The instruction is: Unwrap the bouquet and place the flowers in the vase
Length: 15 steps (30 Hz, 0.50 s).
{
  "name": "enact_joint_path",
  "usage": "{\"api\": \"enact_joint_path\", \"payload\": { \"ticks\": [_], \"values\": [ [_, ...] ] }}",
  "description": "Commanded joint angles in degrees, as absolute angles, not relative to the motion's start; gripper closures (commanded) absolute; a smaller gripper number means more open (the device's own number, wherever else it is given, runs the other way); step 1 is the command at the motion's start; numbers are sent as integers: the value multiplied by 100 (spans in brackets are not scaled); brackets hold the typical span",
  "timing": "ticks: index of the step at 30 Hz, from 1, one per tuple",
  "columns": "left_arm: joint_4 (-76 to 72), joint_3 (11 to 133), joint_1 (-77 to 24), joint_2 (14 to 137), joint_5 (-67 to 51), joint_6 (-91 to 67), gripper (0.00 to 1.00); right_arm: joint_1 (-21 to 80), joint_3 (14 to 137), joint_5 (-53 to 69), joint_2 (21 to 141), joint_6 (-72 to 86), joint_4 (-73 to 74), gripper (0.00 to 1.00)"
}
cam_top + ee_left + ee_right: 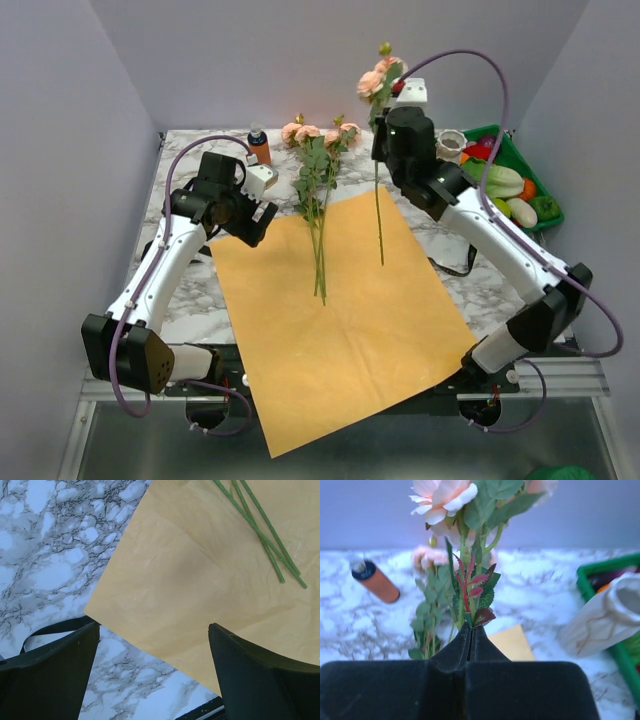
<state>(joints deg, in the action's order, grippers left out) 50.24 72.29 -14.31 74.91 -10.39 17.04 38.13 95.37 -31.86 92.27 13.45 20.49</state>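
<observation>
The large orange paper sheet (340, 320) lies spread flat on the marble table. Several flowers (318, 190) lie across its far edge, rose heads toward the back wall; their thin green stems (265, 535) show in the left wrist view. My right gripper (385, 135) (471, 627) is shut on one flower (379, 220) held upright, its pink rose head (440, 495) above the fingers and its stem hanging over the paper. The cream vase (452, 143) (605, 617) stands to the right of that gripper. My left gripper (262, 205) (152, 630) hovers open over the paper's far left corner (165, 580), holding nothing.
An orange bottle (259, 145) (375, 582) with a dark cap stands at the back left. A green tray (549, 203) of toy vegetables sits at the far right behind the vase. A black strap (455, 268) lies by the paper's right edge, and another black band (50, 630) on the marble.
</observation>
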Motion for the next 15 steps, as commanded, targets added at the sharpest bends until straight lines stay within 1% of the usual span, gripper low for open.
{"api": "enact_joint_path", "payload": {
  "ticks": [1,3,4,5,6,7,8,10,11,12,15],
  "values": [
    [4992,7198,-1389,7348,-1151,1635,1,3771,8940,-3919,8519,64,296,99],
    [4983,7224,-1389,7365,-1143,1635,1,3779,8668,-4331,8237,-937,-707,99],
    [4966,7251,-1389,7374,-1134,1635,1,3771,8544,-4455,8070,-1323,-1974,99],
    [4957,7260,-1389,7391,-1134,1635,1,3744,8360,-4674,8051,-1736,-2665,99],
    [4957,7277,-1389,7426,-1116,1635,1,3701,8280,-4719,8051,-2619,-3333,99],
    [4948,7330,-1389,7444,-1116,1626,1,3657,8184,-4659,8086,-3098,-4854,99],
    [4957,7347,-1389,7470,-1108,1626,1,3613,8070,-4397,8216,-3999,-5643,99],
    [4922,7383,-1380,7523,-1090,1617,1,3402,8077,-4176,8506,-4690,-7294,99],
    [4913,7400,-1380,7550,-1081,1617,1,3297,8112,-4009,8586,-4798,-7373,99],
    [4896,7409,-1380,7585,-1081,1626,1,3000,8165,-3990,8552,-4416,-7322,99],
    [4887,7453,-1362,7681,-1072,1661,1,2516,8191,-3859,8683,-4027,-7470,99]
  ]
}}
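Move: The right gripper already holds one flower high in the air. The vase stands some 16 cm to its right and 3 cm farther out, its middle about 22 cm below. The green crate is roughly 37 cm to the hand's right and 7 cm ahead. The remaining flowers lie about 13 cm to its left and 3 cm ahead, both some 30 cm down. From the left gripper the vase is about 43 cm right and 16 cm ahead. Keep the right fingers shut on the flower and carry it on upward, some 21 cm, while swinging about 14 cm right to bring the hand high above the vase, easing back slightly. As you rise, tip the fingers from nearly level to pointing well upward, about 50 degrees, and turn them clockwise towards the right, so the blossoms swing up. ##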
